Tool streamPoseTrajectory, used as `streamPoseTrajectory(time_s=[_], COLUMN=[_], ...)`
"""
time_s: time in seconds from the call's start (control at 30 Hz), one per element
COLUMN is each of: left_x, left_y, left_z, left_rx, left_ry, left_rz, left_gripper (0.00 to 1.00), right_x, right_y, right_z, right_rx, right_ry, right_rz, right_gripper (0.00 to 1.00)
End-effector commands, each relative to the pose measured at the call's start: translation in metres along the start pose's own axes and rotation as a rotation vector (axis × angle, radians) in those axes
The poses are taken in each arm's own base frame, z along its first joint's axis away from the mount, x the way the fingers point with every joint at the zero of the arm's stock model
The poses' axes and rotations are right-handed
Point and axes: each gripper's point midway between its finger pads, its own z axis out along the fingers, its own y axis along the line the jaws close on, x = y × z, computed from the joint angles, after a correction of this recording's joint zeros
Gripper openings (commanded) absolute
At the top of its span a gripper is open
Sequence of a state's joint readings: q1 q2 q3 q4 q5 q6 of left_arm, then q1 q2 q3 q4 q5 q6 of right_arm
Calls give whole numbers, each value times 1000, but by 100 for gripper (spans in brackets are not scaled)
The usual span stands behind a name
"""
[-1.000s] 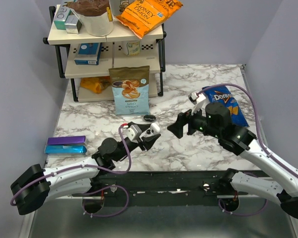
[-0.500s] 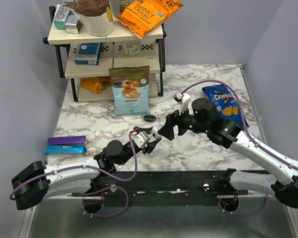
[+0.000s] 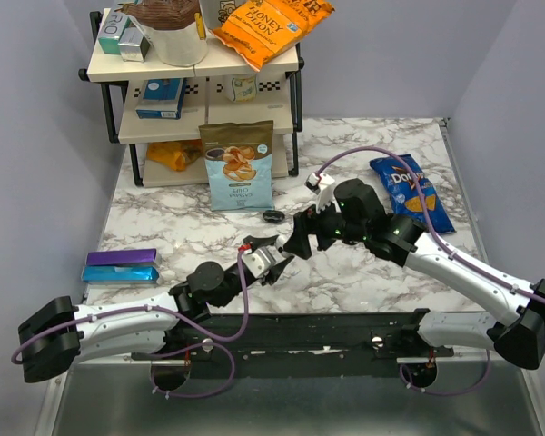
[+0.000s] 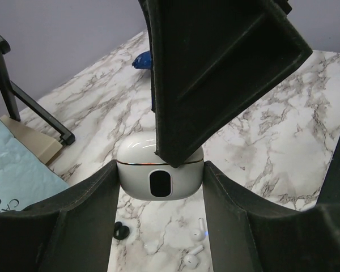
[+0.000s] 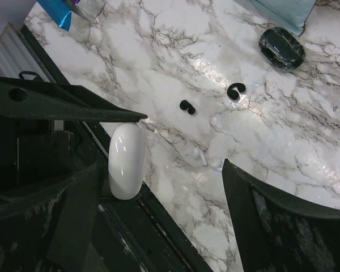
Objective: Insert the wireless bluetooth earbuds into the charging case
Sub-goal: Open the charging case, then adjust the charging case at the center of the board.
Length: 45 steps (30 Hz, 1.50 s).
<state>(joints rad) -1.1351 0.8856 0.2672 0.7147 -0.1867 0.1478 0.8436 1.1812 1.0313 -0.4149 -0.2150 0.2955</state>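
My left gripper (image 4: 160,182) is shut on a white charging case (image 4: 158,178), held upright above the marble table (image 3: 363,272), lid closed. My right gripper (image 3: 300,238) stands open just right of it, and one of its fingers (image 4: 215,73) reaches down over the lid. Below on the table lie two white stemmed earbuds (image 4: 198,231) and two small black earbuds (image 5: 187,106). The right wrist view shows the white case (image 5: 126,161) edge-on beside my right gripper (image 5: 161,164), nothing between its fingers.
A black oval case (image 3: 273,216) lies in front of a light-blue snack bag (image 3: 239,165). A Doritos bag (image 3: 409,193) is at the right. A shelf rack (image 3: 195,59) with snacks stands at the back left. A blue and purple box (image 3: 120,266) lies at the left edge.
My right arm has swung left and brought its open gripper up against the left gripper and the case. The left gripper has shifted slightly, still holding the case.
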Motion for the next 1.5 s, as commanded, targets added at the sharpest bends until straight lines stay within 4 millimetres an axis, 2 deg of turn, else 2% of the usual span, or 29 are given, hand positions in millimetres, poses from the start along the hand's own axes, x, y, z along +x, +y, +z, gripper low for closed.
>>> streamPoseTrajectory(time_s=[0.0,0.23,0.63,0.8,0.83,0.93,1.03,1.1,1.23,1.47], left_x=[-12,-13,-10,-9,-9,-9,-9,-10,-14,-19], left_y=[3,3,3,4,4,4,4,4,4,2], left_z=[-1,-2,-6,-6,-6,-6,-5,-5,-4,-5], left_rx=[-21,-25,-33,-39,-40,-42,-43,-44,-40,-32], left_ry=[-33,-35,-31,-29,-27,-29,-32,-38,-51,-66], left_rz=[9,6,-9,-7,-10,-9,-12,-13,-17,-21], left_gripper=[0,0,0,0,0,0,0,0,0,0], right_x=[-1,-1,-4,-9,-12,-23,-27,-26,-21,-21], right_y=[0,-12,-19,-17,-8,13,21,21,17,15], right_z=[-3,-9,-18,-24,-27,-32,-32,-27,-15,-7], right_rx=[19,90,141,134,89,-20,-58,-60,-49,-39], right_ry=[15,-7,-40,-59,-75,-124,-124,-109,-70,-62], right_rz=[7,14,16,13,3,-14,-26,-20,9,35], right_gripper=[93,93,93,92,92,88,85,82,67,60])
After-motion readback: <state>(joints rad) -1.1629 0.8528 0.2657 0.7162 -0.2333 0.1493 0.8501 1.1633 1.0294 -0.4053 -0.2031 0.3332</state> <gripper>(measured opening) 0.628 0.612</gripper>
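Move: The white charging case is held shut in the left fingers, right at the left hand point. Its middle lies about 3 cm left of and 2 cm back from the right hand point, about 1 cm lower, with the right hand's rear fingertip at the lid seam. On the table some 16 cm below the right hand, the white earbuds lie about 3 cm back and 4 right, the nearer black earbud 5 ahead and 3 left, and the dark green case 13 ahead and 3 left. With its jaws still wide and the rear fingertip at the seam on the side facing the left hand, the right hand draws about 2 cm to the right, then climbs to some 3.5 cm above where it began, working the lid up and away from the left hand. It then comes back left and down to within 1 cm of its start while its fingers close by about a third, bringing the rear fingertip over the opened base beside the lid's inner face, as the left hand keeps its grip on the base and rises about 1 cm. ##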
